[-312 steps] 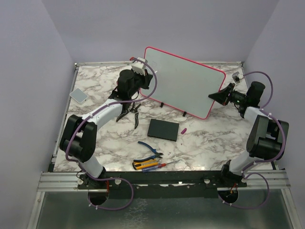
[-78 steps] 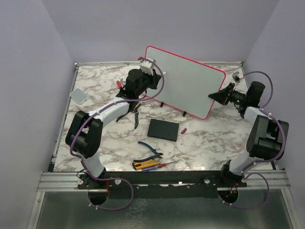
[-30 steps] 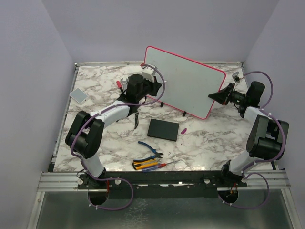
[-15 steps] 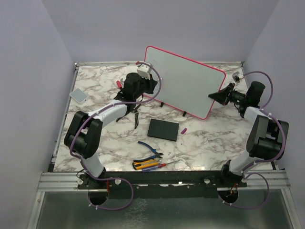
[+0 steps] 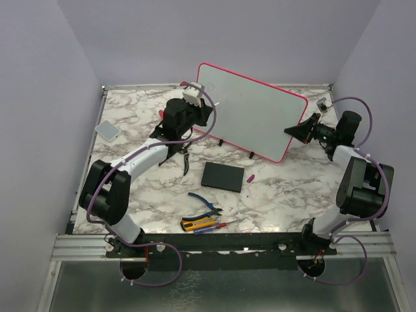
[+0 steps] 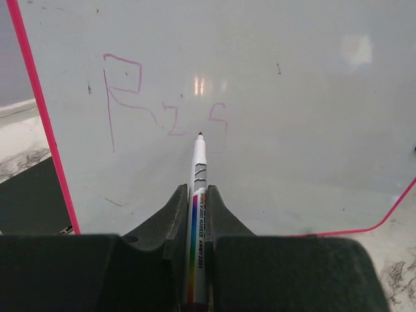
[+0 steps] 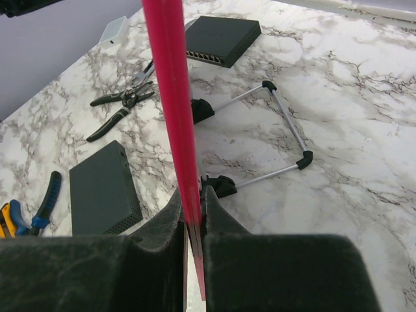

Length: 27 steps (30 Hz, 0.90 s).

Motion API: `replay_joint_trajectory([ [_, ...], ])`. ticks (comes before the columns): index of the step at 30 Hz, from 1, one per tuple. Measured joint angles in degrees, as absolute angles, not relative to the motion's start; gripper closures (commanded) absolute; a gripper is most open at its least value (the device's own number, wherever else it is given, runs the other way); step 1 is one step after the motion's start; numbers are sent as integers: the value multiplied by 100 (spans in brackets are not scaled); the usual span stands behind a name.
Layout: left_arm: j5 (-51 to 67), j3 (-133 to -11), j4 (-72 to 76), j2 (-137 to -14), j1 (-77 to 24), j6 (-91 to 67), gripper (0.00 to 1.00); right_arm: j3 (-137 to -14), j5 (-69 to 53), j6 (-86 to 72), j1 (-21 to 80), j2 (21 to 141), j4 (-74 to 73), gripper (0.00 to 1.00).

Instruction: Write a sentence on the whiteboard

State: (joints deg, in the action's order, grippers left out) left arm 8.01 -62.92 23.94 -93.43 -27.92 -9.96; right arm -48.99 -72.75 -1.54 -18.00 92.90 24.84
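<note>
The whiteboard [image 5: 253, 110], pale with a pink-red frame, stands tilted on wire feet at the back of the table. My left gripper [image 5: 197, 104] is shut on a white marker [image 6: 197, 188] whose red tip points at the board's left part. Faint pink lettering, the sentence [image 6: 162, 107], shows as a large R and a few smaller marks just above the tip. My right gripper [image 7: 192, 195] is shut on the whiteboard's red edge [image 7: 172, 97], at the board's right side [image 5: 302, 123].
A flat black slab [image 5: 223, 176] lies in front of the board. Pliers, cutters and screwdrivers [image 5: 205, 218] lie near the front edge. A small grey pad [image 5: 107, 130] sits far left. Black pliers [image 5: 184, 155] lie under the left arm. Another black box [image 7: 221, 39] sits behind the board.
The left gripper with the marker has shifted slightly right along the board's left part. The right gripper has stayed clamped on the board's edge.
</note>
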Motion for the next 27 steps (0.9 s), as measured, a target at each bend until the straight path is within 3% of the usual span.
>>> replay_joint_trajectory([
  [11, 851, -6250, 2338, -9142, -3256, -985, 100, -4899, -7275, -161, -1800, 9290, 2484, 100],
  [27, 701, -6941, 2250, -9920, -3389, -989, 100, -4899, -7275, -198, -1800, 9290, 2499, 99],
])
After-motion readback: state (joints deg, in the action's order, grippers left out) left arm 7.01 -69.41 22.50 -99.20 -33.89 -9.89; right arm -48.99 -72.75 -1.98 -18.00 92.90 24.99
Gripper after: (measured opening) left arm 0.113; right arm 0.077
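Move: The left gripper still holds the marker, its tip just off the whiteboard. The blank spot for the next letter lies about 5 cm ahead, 10 cm right and 1 cm below this hand. The S-like third letter is some 7 cm ahead and 6 cm right, the second letter about 8 cm ahead and 2 cm right, both roughly 1 cm lower. From the right gripper, that spot is about 20 cm left, 7 cm farther out and 5 cm higher. Carry the marker in the left gripper about 6 cm right, past the third letter to the blank whiteboard beside it: first draw back some 3 cm with a slight lift, then swing right, turning about 5 degrees clockwise, and finish by easing forward and down until the tip comes up to the board. Keep the marker pinched, with the right gripper holding the board's edge still. ##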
